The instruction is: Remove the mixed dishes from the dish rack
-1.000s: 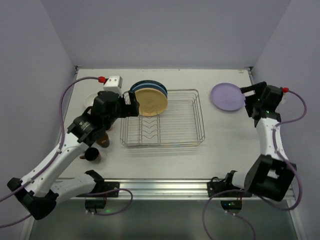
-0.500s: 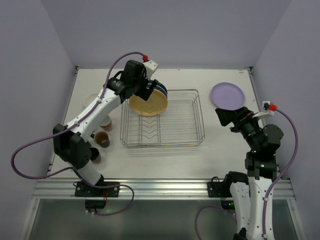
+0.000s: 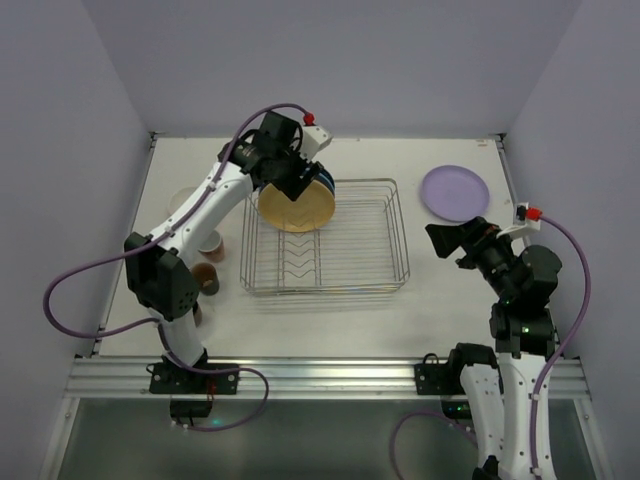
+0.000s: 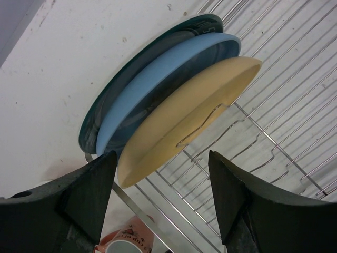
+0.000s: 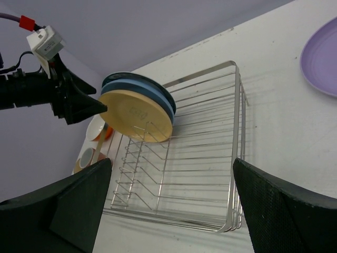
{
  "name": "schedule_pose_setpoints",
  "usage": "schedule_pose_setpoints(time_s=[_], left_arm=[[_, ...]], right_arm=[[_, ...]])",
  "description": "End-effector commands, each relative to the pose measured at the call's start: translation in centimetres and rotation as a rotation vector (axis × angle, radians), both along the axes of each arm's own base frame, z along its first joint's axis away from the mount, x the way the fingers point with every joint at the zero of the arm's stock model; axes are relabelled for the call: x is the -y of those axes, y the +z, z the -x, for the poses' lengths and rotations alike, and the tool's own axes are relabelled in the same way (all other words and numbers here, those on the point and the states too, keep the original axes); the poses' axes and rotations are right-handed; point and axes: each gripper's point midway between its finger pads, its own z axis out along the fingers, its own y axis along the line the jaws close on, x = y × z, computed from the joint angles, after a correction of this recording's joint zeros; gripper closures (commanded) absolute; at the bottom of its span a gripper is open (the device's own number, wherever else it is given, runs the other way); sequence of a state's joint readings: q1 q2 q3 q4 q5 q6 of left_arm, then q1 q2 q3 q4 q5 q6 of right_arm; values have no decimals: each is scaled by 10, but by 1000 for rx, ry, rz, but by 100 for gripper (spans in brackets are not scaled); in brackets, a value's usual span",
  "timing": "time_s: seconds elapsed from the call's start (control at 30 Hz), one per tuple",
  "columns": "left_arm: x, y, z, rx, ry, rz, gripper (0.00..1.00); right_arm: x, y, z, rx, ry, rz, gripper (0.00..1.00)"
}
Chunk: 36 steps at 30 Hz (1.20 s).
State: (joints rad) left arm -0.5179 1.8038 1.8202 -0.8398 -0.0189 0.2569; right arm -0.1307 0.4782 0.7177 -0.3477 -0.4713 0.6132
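Note:
The dish rack (image 3: 404, 250) is a silver wire basket in mid-table. Three plates stand on edge in its back left dividers: a yellow plate (image 4: 195, 110) in front, a blue plate (image 4: 158, 89) behind it and a dark teal plate (image 4: 131, 68) last. My left gripper (image 3: 300, 186) hovers over them, open. Its fingers (image 4: 84, 195) straddle the yellow plate's rim, with gaps on both sides. My right gripper (image 3: 441, 240) is open and empty to the right of the rack. The lavender plate (image 3: 456, 192) lies flat on the table at the back right.
Left of the rack stand an orange bowl (image 3: 183, 200), a pink cup (image 3: 210, 243) and a brown cup (image 3: 205, 278). The left arm's lower link partly hides a black cup (image 3: 190, 310). Walls enclose the table on the left, back and right.
My left arm has moved lower at the standing plates, and its jaws have narrowed around the yellow plate. My right arm has drawn back from the lavender plate toward the near side.

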Motion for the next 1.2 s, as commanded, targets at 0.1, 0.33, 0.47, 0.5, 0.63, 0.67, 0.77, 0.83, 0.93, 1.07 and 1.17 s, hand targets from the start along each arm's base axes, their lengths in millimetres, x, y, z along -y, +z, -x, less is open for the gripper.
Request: schedule_pose_setpoints(time_s=[0.1,0.33,0.47,0.5,0.63,0.67,0.77,0.83,0.93,1.07,1.17], left_arm=[[8,-13,9,-58,-84,-5,30],[9,-20,2,-41,-93,-26,31],[11,-28,5,-70,-115,-28,32],[13,-30,8,-84,-130,-25,32],[5,-40,11,-86,-163,-81,33],[3,-45,15,-97,-180,-98,33],[3,-52,21,-110,-232,-118,34],[4,-52,18,-99,-229,-120,35],[5,-52,14,-84,-233,-123,38],[2,-46,8,-42,-215,-130,48],[2,-36,3,14,-210,-123,54]], right_arm=[[-9,18,4,47,57,-4,1],[-15,20,7,48,89,-23,1],[-16,24,8,57,94,-29,1],[-16,23,8,55,93,-30,1],[-18,22,9,49,107,-35,1],[-19,21,10,46,111,-36,1],[-19,21,10,49,114,-42,1],[-20,23,11,57,117,-44,1],[-22,24,12,58,131,-46,1],[-24,21,11,48,142,-55,1],[-24,21,12,52,145,-58,1]])
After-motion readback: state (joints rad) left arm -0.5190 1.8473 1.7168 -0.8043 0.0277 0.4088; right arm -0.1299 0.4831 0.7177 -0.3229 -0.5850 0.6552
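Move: The yellow plate stands in the rack with its middle about 10 cm below the left hand and 3 cm to its right, neither ahead nor back. The blue plate is some 4 cm farther out than the yellow one, and the dark green plate about 7 cm beyond it, both level with it sideways. From the right hand the yellow plate lies roughly 15 cm ahead, 29 cm left and 17 cm lower. Left hand sinks about 5 cm, straddling the yellow plate's left-hand upper rim, fingers closing partway around it. ##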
